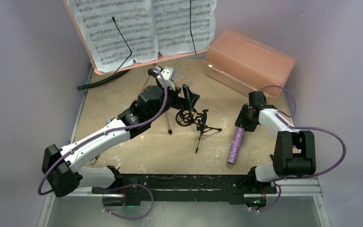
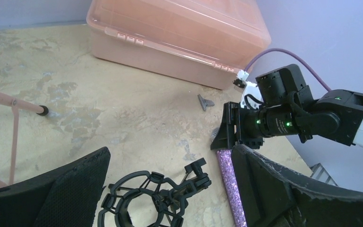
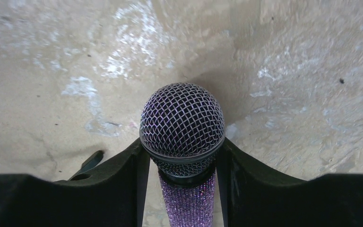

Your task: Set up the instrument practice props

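Note:
The pink music stand point(image 1: 123, 66) stands at the back with white sheet-music pages point(image 1: 146, 26) on it. A small black mic stand point(image 1: 201, 124) is mid-table and stands upright, its ring mount point(image 2: 146, 198) raised above the surface. Just behind that ring, my left gripper point(image 1: 189, 100) hangs wide open, and the ring shows between its fingers point(image 2: 75, 189). The purple glitter microphone point(image 1: 235, 145) lies on the table at the right. My right gripper point(image 3: 182, 151) is shut on it just under the mesh head point(image 3: 182, 120).
A salmon plastic box point(image 1: 248, 61) sits at the back right against the wall, close behind the right gripper point(image 2: 231, 135). A black hose point(image 1: 99, 81) lies at the back left. One pink stand leg point(image 2: 14, 101) reaches toward the left arm. A small grey toothed piece point(image 2: 205, 101) lies near the box.

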`<action>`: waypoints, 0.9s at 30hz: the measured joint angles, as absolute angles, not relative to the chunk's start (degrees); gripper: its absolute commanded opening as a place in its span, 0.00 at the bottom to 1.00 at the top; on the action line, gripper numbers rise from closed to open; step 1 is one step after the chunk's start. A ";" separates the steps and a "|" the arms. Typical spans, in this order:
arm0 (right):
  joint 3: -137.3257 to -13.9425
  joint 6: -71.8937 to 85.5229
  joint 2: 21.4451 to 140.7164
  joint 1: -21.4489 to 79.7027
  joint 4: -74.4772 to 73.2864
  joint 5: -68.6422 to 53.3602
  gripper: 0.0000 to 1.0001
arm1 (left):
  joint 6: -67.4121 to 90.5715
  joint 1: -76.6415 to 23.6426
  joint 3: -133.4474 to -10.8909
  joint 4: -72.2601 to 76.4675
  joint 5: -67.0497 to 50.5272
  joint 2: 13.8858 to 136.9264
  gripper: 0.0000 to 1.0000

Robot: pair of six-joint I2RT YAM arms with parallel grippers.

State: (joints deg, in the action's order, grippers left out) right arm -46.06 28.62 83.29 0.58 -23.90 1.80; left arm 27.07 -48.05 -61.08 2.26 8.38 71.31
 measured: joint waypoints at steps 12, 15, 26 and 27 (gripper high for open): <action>-49.56 24.60 72.03 0.58 -23.33 -6.02 0.00 | 28.08 -48.01 -58.37 4.38 4.64 73.23 0.99; -51.09 24.67 68.73 0.58 -23.07 -9.54 0.00 | 28.71 -48.01 -58.37 5.04 4.25 73.82 0.99; -52.69 19.99 56.38 0.62 -20.62 -20.93 0.00 | 34.70 -47.77 -58.15 8.27 1.54 76.29 0.99; -52.62 19.16 54.96 0.62 -20.14 -21.19 0.00 | 35.07 -47.75 -58.15 8.78 1.43 76.29 0.99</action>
State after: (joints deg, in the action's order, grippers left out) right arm -52.62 19.16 54.96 0.62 -20.14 -21.19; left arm 35.07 -47.75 -58.15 8.78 1.43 76.29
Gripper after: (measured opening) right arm 0.482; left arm 0.988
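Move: The sparkly microphone is already pinched by its neck in the right fingers; the mic stand it is bound for is about 21 cm to that hand's left, 2 cm back and some 5 cm higher. The pink box is roughly 30 cm ahead and 5 cm right, and a small grey clip lies 10 cm ahead and 4 cm right. From the empty left hand the mic stand is level in reach, about 6 cm right and 21 cm below. The microphone is carried up by the right hand, which keeps its pinch on the neck and rises about 22 cm, drifting some 6 cm left, the mic stand's side. Meanwhile the wrist tips the fingers up from steeply down by about 40 degrees and turns counter-clockwise. The left hand, wide open, sinks and shifts right about 3 cm each towards the mic stand, without visible contact. ##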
